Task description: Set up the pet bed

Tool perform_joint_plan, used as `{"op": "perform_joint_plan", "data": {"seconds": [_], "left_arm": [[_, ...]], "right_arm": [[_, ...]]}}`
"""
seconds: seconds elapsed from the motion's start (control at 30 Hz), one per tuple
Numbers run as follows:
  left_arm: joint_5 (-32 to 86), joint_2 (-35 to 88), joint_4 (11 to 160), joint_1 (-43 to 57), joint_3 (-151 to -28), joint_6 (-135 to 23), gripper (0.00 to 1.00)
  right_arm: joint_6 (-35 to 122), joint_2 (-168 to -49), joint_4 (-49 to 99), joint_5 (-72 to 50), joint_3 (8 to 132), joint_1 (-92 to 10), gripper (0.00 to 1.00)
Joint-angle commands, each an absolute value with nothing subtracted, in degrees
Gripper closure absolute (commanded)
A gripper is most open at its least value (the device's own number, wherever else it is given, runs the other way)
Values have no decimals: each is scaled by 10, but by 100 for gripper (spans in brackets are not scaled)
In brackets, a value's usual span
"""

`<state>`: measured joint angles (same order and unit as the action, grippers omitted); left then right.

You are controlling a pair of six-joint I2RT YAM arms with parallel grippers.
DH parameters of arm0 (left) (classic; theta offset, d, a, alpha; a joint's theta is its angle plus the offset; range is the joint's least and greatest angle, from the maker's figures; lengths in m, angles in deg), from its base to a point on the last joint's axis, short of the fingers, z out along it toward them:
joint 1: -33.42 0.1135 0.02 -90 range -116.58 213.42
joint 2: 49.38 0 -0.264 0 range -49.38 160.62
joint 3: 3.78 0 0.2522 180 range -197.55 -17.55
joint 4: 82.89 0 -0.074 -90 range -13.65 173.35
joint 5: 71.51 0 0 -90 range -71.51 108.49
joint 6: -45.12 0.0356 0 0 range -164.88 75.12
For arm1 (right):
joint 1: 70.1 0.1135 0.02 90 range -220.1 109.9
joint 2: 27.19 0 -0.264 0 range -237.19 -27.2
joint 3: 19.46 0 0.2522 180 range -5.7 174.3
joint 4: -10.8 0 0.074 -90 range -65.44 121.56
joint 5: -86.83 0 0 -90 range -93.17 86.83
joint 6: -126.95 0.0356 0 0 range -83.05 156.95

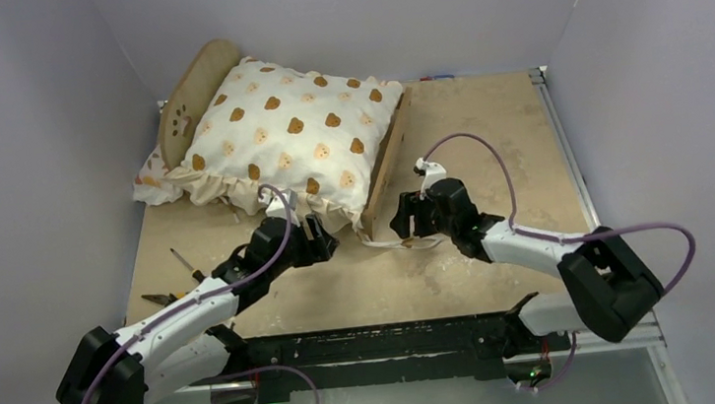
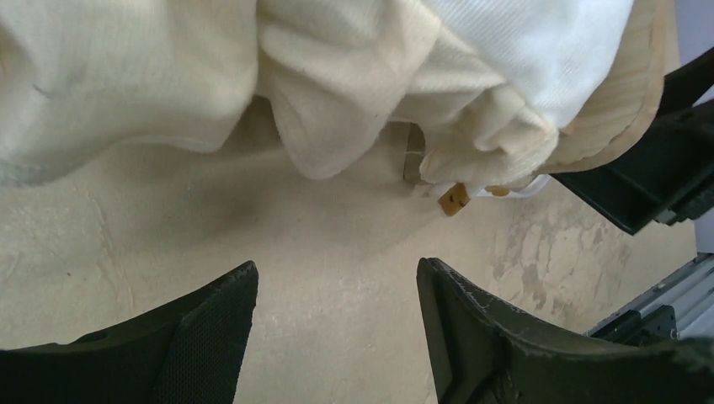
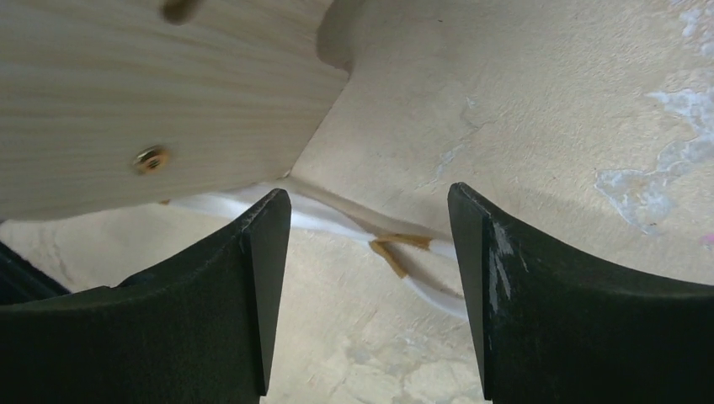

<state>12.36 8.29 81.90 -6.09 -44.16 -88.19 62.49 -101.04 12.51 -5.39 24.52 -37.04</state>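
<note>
The pet bed stands at the back left, its rounded headboard (image 1: 193, 94) with the paw-print cutout upright and its right side rail (image 1: 387, 155) showing. A large cream bear-print cushion (image 1: 288, 134) lies on it and hides the base. My left gripper (image 1: 322, 237) is open just in front of the cushion's ruffled near edge (image 2: 320, 109), with bare table between its fingers (image 2: 337, 265). My right gripper (image 1: 405, 219) is open at the near end of the wooden rail (image 3: 151, 93), above a white ribbon with tan ends (image 3: 396, 248), holding nothing (image 3: 369, 192).
A small floral pillow (image 1: 156, 182) pokes out under the cushion's left side. Small dark hand tools (image 1: 181, 263) lie at the table's left edge. Grey walls close in the left, back and right. A black rail (image 1: 377, 344) runs along the near edge.
</note>
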Motion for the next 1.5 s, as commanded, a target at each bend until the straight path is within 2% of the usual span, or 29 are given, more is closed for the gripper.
{"op": "perform_joint_plan", "data": {"seconds": [0.0, 0.17, 0.33, 0.47, 0.57, 0.73, 0.9, 1.13, 1.4, 1.47], "left_arm": [[151, 79, 906, -71, -409, -925, 31], [157, 98, 921, -78, -407, -938, 31], [160, 107, 940, -92, -406, -949, 31], [160, 129, 967, -104, -401, -962, 31], [162, 154, 986, -114, -403, -969, 31], [144, 198, 1023, -128, -405, -991, 32], [124, 252, 1086, -138, -405, -1021, 35], [106, 325, 1167, -165, -412, -1046, 46], [79, 375, 1246, -177, -394, -1068, 70], [72, 382, 1259, -179, -392, -1068, 73]], "right_arm": [[635, -1066, 68, -33, 264, -370, 31], [650, -1109, 57, -62, 261, -370, 36], [662, -1089, 65, -103, 226, -357, 41], [689, -1059, 68, -128, 202, -303, 47], [711, -1025, 67, -127, 190, -258, 49], [716, -972, 79, -118, 182, -236, 49], [707, -939, 124, -47, 184, -234, 49], [708, -920, 117, -11, 172, -234, 49], [711, -925, 80, -14, 148, -234, 48], [712, -923, 75, -14, 143, -234, 48]]}}
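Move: The white strap at the bed's near corner is about 9 cm to the left hand's right, level with it fore and aft, and 7 cm lower; the bed leg is beside it, about 1 cm ahead of the hand. The cover's frill hangs 4 cm ahead and 5 cm right of that hand. From the right hand, the strap's fork lies 2 cm back and 5 cm below, its loop end 7 cm farther right, and the bed leg 8 cm left. The strap is drawn back by the right hand, which dips about 4 cm, partly narrows its fingers, sweeps some 9 cm back and 6 cm left, then rises clear and eases slightly right, fingers still apart. The left hand travels about 9 cm right and 6 cm down to the strap by the leg, rolling slightly, its fingers closing around it but not yet shut. ##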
